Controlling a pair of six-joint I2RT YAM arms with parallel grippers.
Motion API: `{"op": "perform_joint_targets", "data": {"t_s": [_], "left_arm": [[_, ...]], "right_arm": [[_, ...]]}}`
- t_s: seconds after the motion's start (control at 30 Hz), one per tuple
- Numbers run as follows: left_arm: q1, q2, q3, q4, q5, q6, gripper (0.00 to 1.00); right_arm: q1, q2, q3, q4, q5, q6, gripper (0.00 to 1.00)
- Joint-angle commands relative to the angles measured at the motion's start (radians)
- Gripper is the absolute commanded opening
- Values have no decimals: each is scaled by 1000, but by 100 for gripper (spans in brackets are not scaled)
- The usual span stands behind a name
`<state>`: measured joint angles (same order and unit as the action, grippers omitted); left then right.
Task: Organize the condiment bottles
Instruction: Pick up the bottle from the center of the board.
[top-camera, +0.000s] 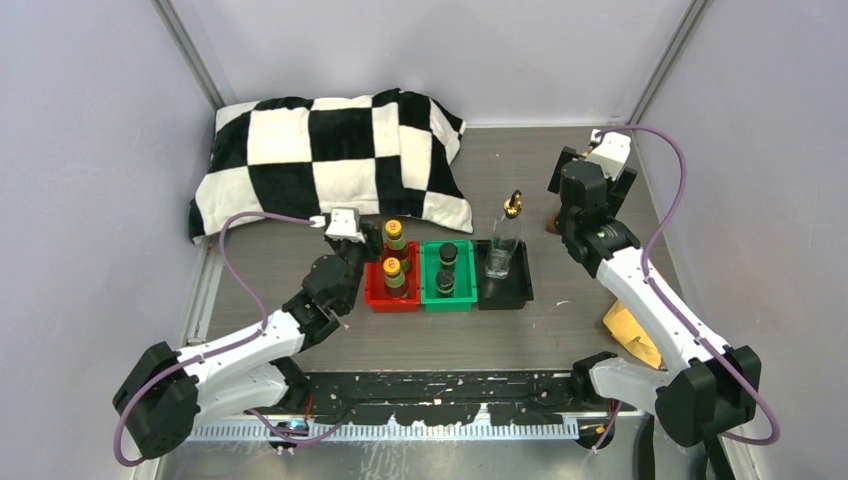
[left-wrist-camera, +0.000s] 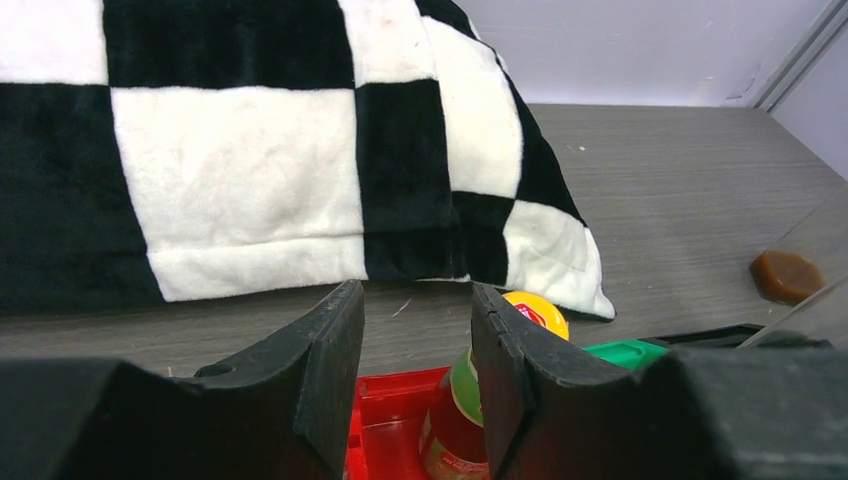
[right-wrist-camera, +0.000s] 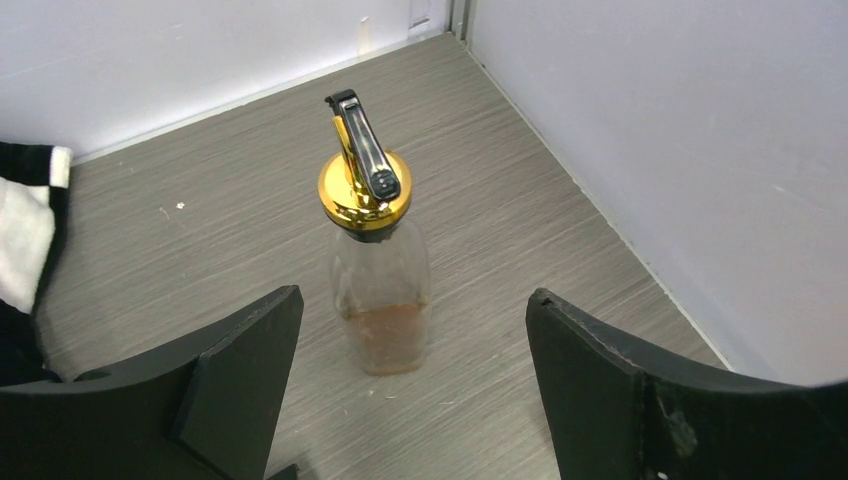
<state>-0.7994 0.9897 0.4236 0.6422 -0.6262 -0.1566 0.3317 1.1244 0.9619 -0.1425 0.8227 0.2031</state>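
Observation:
Two reddish-brown condiment bottles with yellow caps (top-camera: 397, 240) (top-camera: 394, 275) stand in the red tray (top-camera: 376, 296). A pair of short dark bottles (top-camera: 447, 256) (top-camera: 445, 282) sits in the green tray (top-camera: 463, 300). One tall clear glass bottle (top-camera: 503, 245) is in the black tray (top-camera: 523, 290). Another glass bottle (right-wrist-camera: 380, 290), gold pourer on top and brown liquid at the bottom, stands on the bare table ahead of my right gripper (right-wrist-camera: 415, 300) (top-camera: 570, 190), which is wide open and apart from it. My left gripper (left-wrist-camera: 415, 300) (top-camera: 362, 240) hovers over the red tray's left side, jaws slightly apart and empty, a yellow-capped bottle (left-wrist-camera: 480, 400) behind its right finger.
A black-and-white checked pillow (top-camera: 330, 160) lies at the back left, close behind the trays. Walls close in the table on the left, back and right. A yellow-brown object (top-camera: 630, 335) lies on the table under the right arm.

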Motion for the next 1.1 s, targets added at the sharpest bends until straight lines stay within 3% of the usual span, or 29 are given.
{"op": "perform_joint_targets", "data": {"t_s": [0.0,0.8,0.93,1.07], "left_arm": [[-6,12,-12,89,-2,-8,45],[-6,81,-20,166,3,17,45],[-6,101,-19,182,6,16,46],[-6,117,-17,191,10,14,46]], "right_arm": [[-28,26,41,107,-55,21,88],[-158,253,130,245,-164,5,84],[-166,269,127,257,-159,0,74],[-174,273,121,268,-150,-3,44]]}}
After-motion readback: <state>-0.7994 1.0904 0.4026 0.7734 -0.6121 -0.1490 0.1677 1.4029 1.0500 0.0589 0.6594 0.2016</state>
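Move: The oil bottle with the gold pourer, standing alone on the table, is about 8 cm ahead of the right hand and 2 cm to its right, its middle some 12 cm lower. The other pourer bottle stands roughly 16 cm left and 2 cm back of this hand, in the black tray, whose middle is about 14 cm left and 3 cm back. From the left hand, the lone bottle lies about 13 cm ahead and 46 cm to the right. Forward, about 8 cm, goes the right hand towards the oil bottle, sinking some 3 cm and easing a little to the right, the wrist hardly turning. The open fingers pass to either side of the gold pourer top; as the hand slows, they start closing from nearly wide to around half open, coming up against its sides. ##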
